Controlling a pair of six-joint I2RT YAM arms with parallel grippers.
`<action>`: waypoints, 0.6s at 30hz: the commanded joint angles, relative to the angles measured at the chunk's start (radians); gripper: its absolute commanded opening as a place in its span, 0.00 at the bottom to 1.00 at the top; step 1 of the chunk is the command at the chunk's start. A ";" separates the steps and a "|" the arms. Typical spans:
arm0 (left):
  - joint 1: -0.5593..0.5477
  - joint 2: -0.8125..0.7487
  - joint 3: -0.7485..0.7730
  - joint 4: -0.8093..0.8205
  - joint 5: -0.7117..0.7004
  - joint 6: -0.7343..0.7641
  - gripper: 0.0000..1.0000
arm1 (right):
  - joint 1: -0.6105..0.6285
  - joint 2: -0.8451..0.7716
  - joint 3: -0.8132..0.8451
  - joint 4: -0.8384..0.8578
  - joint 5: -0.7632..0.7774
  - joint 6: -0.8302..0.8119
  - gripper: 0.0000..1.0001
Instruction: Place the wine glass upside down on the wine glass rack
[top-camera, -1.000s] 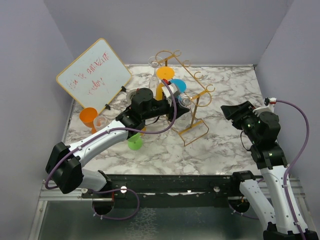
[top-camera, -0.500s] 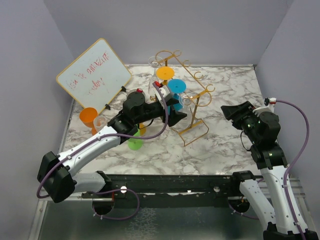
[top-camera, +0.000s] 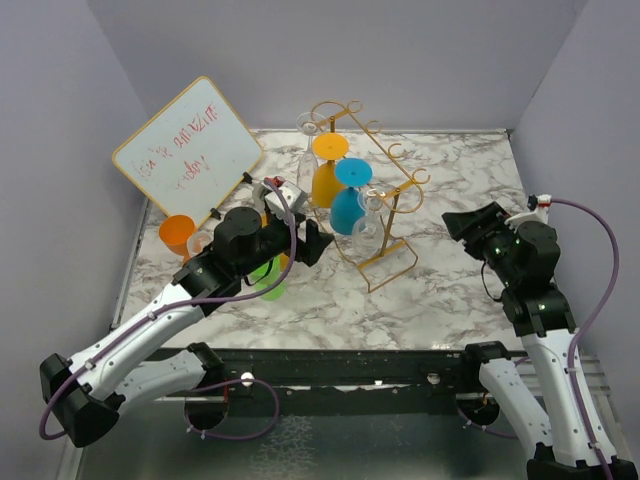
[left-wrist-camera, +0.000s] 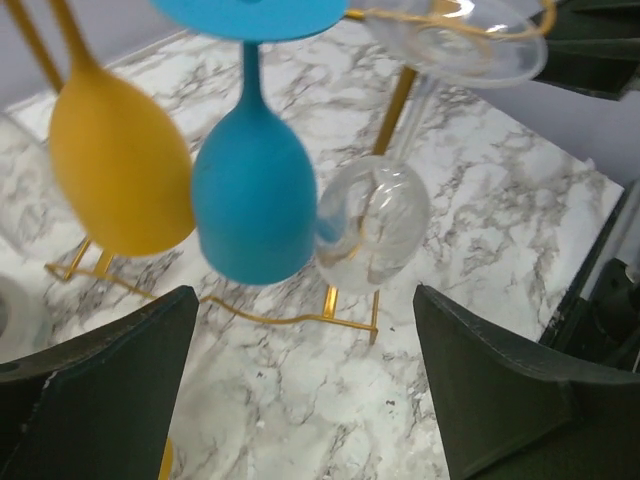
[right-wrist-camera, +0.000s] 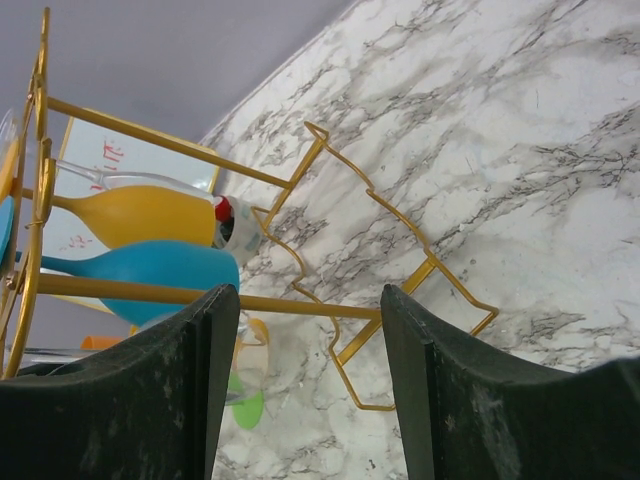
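The gold wire wine glass rack stands mid-table. Three wine glasses hang upside down from it: an orange one, a blue one and a clear one. The left wrist view shows their bowls close ahead: orange, blue, clear. My left gripper is open and empty, just near-left of the rack, touching no glass; its gap frames bare marble. My right gripper is open and empty, right of the rack, facing the rack's base wire.
A whiteboard leans at the back left. An orange cup and a small clear glass stand beside it. A green glass sits partly under my left arm. Another clear glass hangs at the rack's far end.
My left gripper opened and drew back from the rack toward the near left. The blue and clear glasses stayed hanging on the rack. The right arm has not moved.
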 joint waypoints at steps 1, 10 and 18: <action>0.000 -0.017 0.035 -0.286 -0.296 -0.132 0.68 | 0.003 0.020 0.031 -0.029 0.014 0.016 0.64; 0.012 0.127 0.112 -0.428 -0.536 -0.250 0.60 | 0.003 0.027 0.037 -0.059 0.042 0.034 0.61; 0.086 0.265 0.136 -0.405 -0.510 -0.246 0.47 | 0.003 0.010 0.041 -0.071 0.066 0.038 0.60</action>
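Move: The standing yellow-orange wine glass lies about 9 cm ahead of the empty left hand, 11 cm to its left and some 20 cm below. The standing green wine glass is nearer the base, about 1 cm ahead and 13 cm left of the hand. On the wine glass rack the hanging clear glass is 4 cm ahead and 11 cm right, the blue one 10 cm ahead and 7 cm right. From the right hand the yellow-orange glass is about 4 cm ahead, 38 cm left. Already clear of the wine glass rack, the empty left hand sinks about 10 cm while swinging some 8 cm to its left and 5 cm forward, the leftward part coming mostly first, away from the hanging clear glass and towards the standing yellow-orange one. The wrist turns counter-clockwise by roughly 30 degrees and tips the fingers well downward, while the wide-open fingers narrow to about half open without taking hold of anything. ##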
